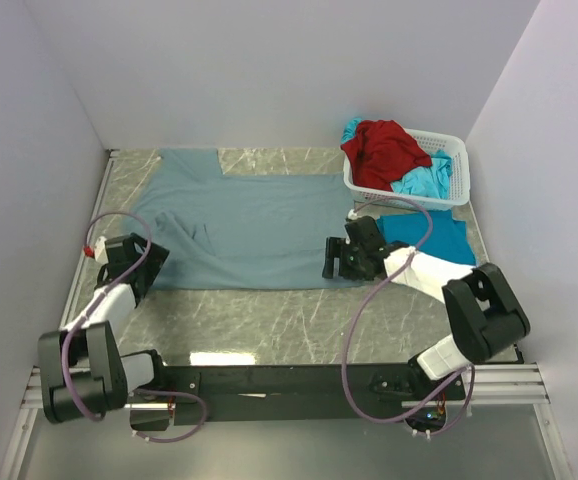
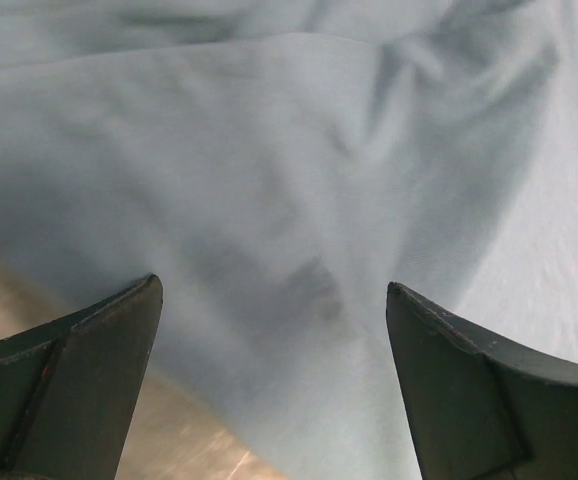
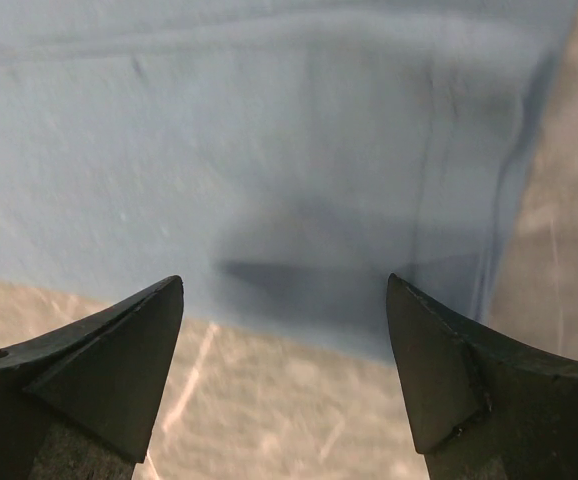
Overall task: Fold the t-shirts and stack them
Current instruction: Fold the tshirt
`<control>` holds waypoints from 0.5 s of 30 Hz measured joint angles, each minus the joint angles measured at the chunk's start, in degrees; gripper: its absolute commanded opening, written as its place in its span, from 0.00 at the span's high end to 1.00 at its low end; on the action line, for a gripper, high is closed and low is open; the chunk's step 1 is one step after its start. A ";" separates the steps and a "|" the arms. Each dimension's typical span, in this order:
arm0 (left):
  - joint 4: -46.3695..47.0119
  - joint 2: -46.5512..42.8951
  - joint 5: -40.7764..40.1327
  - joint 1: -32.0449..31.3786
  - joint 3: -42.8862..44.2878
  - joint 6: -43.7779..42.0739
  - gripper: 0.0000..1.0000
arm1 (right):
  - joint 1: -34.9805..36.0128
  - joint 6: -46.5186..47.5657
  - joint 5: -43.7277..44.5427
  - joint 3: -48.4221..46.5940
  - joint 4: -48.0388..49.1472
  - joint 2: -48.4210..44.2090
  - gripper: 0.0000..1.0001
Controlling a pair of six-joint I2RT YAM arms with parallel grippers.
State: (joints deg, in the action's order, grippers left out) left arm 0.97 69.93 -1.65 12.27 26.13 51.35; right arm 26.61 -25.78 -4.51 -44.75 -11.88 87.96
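Observation:
A large grey-blue t-shirt lies spread flat across the middle of the table. My left gripper hovers open over its near left corner, where the wrist view shows the cloth rumpled under the jaws. At the shirt's near right corner my right gripper is also open, and its hem lies just beyond the fingertips. Nothing is between either pair of fingers. A red t-shirt and a turquoise one are heaped in the basket. Another turquoise t-shirt lies on the table behind the right arm.
The white lattice basket stands at the back right corner. Grey walls close in the table on the left, back and right. Bare marble shows between the shirt's near hem and the arm bases.

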 measured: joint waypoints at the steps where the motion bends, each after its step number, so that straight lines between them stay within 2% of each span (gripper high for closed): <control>1: -1.01 -1.53 -0.92 0.04 -0.74 0.46 0.00 | 0.28 -0.35 0.11 1.09 -0.50 -1.38 0.11; 5: -6.40 -9.68 -3.91 0.09 -3.39 2.78 0.00 | 3.02 -0.57 0.50 3.15 -4.55 -5.29 0.11; 9: -8.76 -15.93 -2.58 0.11 -2.32 3.67 0.01 | 5.42 -0.13 0.63 2.71 -8.17 -9.44 0.11; 13: -12.02 -11.96 -0.90 -3.23 7.54 2.84 0.01 | 5.44 0.70 1.97 -0.07 -9.03 -12.17 0.10; 15: -14.49 -6.64 -2.78 -8.61 16.11 1.38 0.01 | 5.31 1.29 2.95 -1.86 -8.94 -12.48 0.10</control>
State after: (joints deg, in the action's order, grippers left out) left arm -13.52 63.29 -4.43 3.66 42.24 52.73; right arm 31.92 -24.49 -1.56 -46.61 -20.82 75.48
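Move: Beside the left hand, low over the t-shirt, the cloth's near edge runs about 5 cm straight back and 2 cm below; a crease lies some 6 cm ahead and 8 cm to the right. From the right hand the same near edge is roughly 3 cm straight back and 2 cm down, and the shirt's near right corner is about 3 cm back and 7 cm right. The folded blue shirt lies 6 cm ahead and 20 cm right of this hand. Finishing a smoothing stroke, both open hands draw level straight back towards the shirt's near edge, the left about 3 cm and the right about 5, fingertips seemingly still on the cloth. Then both lift clear: the left climbs fast, some 11 cm, swinging forward and rightward back over the shirt, while the right rises 6 cm and comes forward a little. ##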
